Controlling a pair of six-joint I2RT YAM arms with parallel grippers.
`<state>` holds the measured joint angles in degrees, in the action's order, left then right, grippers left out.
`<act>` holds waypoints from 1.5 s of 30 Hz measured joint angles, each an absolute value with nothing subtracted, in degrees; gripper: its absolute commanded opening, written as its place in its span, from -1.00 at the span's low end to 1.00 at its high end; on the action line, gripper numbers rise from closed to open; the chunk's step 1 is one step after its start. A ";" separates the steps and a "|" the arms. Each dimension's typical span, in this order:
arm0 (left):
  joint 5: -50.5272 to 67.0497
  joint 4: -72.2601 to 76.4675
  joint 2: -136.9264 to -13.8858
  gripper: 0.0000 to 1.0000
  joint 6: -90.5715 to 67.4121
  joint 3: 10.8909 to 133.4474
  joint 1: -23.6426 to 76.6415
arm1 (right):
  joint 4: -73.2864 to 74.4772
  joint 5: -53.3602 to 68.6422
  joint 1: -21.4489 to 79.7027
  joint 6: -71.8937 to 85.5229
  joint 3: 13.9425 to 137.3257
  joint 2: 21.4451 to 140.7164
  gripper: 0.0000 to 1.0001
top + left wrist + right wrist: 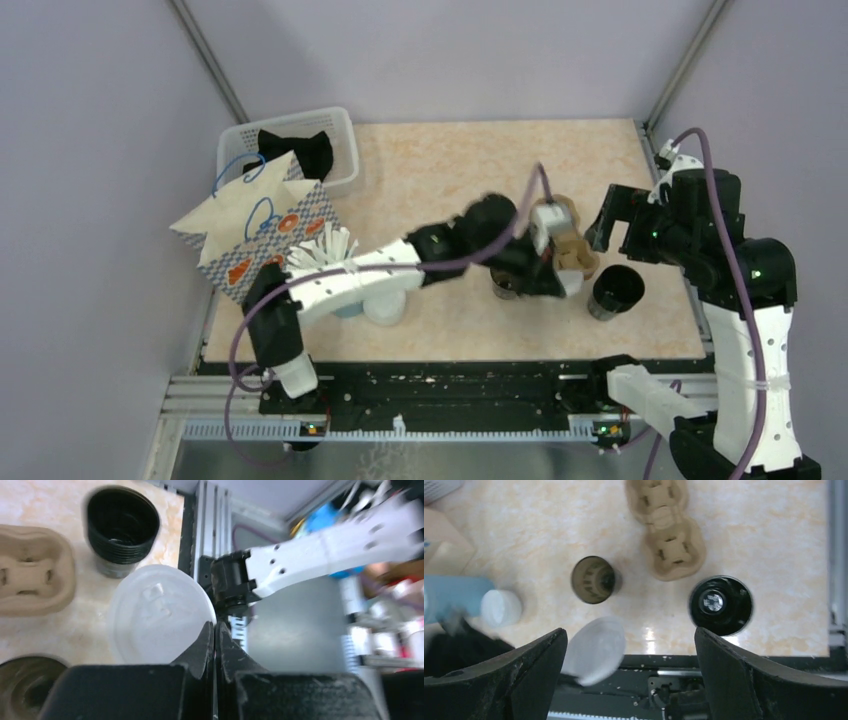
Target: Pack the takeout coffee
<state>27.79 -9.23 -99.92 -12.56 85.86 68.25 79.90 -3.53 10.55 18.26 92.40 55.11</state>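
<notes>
The takeout coffee's dark brown cup (505, 285) (593, 580) (25, 687) stands lidless on the table near the middle. Its round greyish-white lid (160, 615) (594, 650) hangs tilted above the table's front edge. My left gripper (215, 627) (555, 275) is shut on the lid's rim, just right of the brown cup. My right gripper (629, 632) (620, 225) hovers open and holds nothing, above the cardboard carrier and the black cup.
A lidless black cup (615, 290) (720, 605) (122, 527) stands right of a cardboard cup carrier (570, 248) (664, 530) (35, 575). At the left are a patterned paper bag (255, 235), a white basket (340, 125) and a light blue cup of straws (320, 255).
</notes>
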 measured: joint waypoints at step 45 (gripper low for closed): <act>56.21 47.94 -95.33 -1.00 -107.94 58.37 30.50 | 42.76 11.62 34.85 27.11 76.90 67.68 0.94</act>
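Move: The left gripper pinches the white lid by its rim. The open right gripper is about 10 cm ahead of the left hand, 7 to its right and 9 above. From the left hand the clear cup stands 12 cm ahead, 5 left, 18 below. From the right hand, the lid is about 8 cm back, 4 left, 11 below; the clear cup 3 ahead, 11 left, 27 below; the cup tray 11 straight ahead, 31 below. Bring the left gripper, still pinching the lid, quickly forward and left by about 16 cm each and up some 7, rolling it about 80 degrees until its fingers point level to the right, and hold it there. Meanwhile sweep the wide-open right gripper some 20 cm left and a little forward to the lid, swinging counter-clockwise, and keep its fingers apart. ##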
